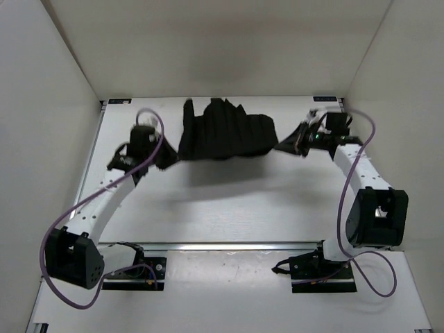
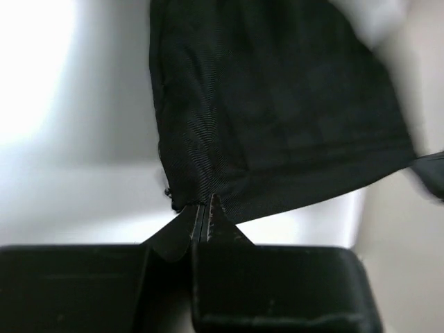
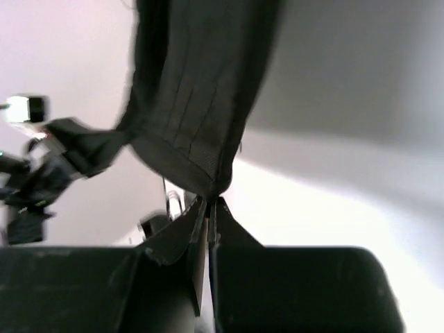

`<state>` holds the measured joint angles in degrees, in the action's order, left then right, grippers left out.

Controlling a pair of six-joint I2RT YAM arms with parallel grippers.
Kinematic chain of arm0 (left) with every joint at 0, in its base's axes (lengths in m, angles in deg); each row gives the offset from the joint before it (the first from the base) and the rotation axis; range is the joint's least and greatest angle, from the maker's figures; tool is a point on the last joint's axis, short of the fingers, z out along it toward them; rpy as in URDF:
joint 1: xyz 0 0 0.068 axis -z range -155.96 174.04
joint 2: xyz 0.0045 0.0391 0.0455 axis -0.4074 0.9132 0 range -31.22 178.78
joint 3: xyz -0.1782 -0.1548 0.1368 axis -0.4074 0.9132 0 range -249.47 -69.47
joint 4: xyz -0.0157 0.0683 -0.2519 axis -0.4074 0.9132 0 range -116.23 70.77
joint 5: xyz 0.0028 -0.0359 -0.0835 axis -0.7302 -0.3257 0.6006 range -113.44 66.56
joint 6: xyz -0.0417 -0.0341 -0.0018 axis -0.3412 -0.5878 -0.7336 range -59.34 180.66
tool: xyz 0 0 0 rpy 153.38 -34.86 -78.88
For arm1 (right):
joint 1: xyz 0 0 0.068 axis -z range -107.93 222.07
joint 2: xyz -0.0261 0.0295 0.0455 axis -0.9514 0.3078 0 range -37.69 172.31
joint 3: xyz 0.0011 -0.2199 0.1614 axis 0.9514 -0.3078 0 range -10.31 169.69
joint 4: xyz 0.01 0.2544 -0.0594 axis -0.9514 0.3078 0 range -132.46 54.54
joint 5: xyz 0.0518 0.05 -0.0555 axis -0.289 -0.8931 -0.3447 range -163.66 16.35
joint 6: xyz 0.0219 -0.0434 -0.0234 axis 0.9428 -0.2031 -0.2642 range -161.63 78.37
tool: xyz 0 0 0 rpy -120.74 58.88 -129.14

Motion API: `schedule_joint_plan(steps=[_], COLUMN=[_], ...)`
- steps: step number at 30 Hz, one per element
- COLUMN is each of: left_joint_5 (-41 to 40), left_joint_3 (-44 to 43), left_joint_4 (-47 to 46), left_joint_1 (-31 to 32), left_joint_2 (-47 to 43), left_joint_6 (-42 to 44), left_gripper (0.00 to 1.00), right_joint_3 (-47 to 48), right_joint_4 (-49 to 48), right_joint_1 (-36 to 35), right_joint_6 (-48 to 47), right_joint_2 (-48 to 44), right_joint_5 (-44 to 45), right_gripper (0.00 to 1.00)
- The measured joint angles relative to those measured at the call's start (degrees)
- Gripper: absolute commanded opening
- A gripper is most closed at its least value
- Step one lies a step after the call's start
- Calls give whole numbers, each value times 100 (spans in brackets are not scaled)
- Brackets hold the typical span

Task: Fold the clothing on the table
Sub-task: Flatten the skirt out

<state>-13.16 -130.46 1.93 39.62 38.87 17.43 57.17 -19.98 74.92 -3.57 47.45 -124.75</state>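
The black clothing [image 1: 225, 130] hangs stretched in the air between my two grippers, above the far half of the white table [image 1: 229, 208], and its shadow lies on the tabletop below. My left gripper [image 1: 164, 157] is shut on the clothing's left lower corner [image 2: 201, 191]. My right gripper [image 1: 290, 144] is shut on its right corner [image 3: 215, 184]. In the left wrist view the fabric [image 2: 277, 104] spreads wide and taut above the closed jaws. In the right wrist view it [image 3: 194, 90] bunches into pleats running down to the closed jaws.
White walls enclose the table on the left, back and right. A metal rail [image 1: 208, 245] runs along the near edge by the arm bases. Purple cables [image 1: 350, 180] loop off both arms. Black corner brackets [image 1: 118, 101] sit at the far corners.
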Motion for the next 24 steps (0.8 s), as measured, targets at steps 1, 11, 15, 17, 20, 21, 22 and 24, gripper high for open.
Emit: schedule_joint_plan(steps=[1, 11, 15, 17, 20, 21, 22, 24], left_joint_5=[81, 621, 699, 721, 765, 765, 765, 761], left_joint_3=[619, 3871, 4225, 4312, 4433, 4454, 4457, 4452], left_joint_4=[2, 273, 330, 396, 562, 651, 730, 811], left_joint_1=[17, 361, 372, 396, 420, 424, 422, 424], left_joint_2=[-109, -1886, -2304, -2503, -2870, -3005, -3101, -3235], left_joint_6=[-50, -566, -721, -796, -920, -968, -1005, -1069], left_gripper=[0, 0, 0, 0, 0, 0, 0, 0], right_joint_3=[-461, -3456, -4000, -4218, -4419, -4465, -4496, -4535], right_joint_4=[28, 861, 892, 1016, 1316, 1432, 1541, 1792], right_joint_1=[-28, -267, -297, -293, -264, -243, -216, -120], right_joint_6=[-37, -201, -74, -28, -9, -9, -9, 50], right_joint_2=[4, -1412, -1814, -2006, -2339, -2459, -2588, -2951], right_joint_5=[-31, 267, 455, 544, 634, 664, 699, 828], right_gripper=[0, 1, 0, 0, 0, 0, 0, 0])
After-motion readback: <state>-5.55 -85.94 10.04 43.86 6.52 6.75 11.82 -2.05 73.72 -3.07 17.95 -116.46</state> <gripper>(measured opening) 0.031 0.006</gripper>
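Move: Behind both hands lies the spot of bare table where the skirt's held near edge is going: about 20 cm back and 19 cm below the left hand, roughly 23 cm back and 19 cm below the right. The metal rail runs some 6 cm nearer the bases than that. The skirt's loose far edge is about 17 cm ahead of the left hand, its middle 14 cm to that hand's right and some 18 cm below it. Sweeping back towards the metal rail and down to just above the table, both hands drag the near edge of the skirt along, still pinched at its two corners, some 20 cm back and nearly as far down. Most of it comes fast at first, then they ease off, still drawing back; the fingers stay shut and tip about 25–35 degrees more steeply downward. ##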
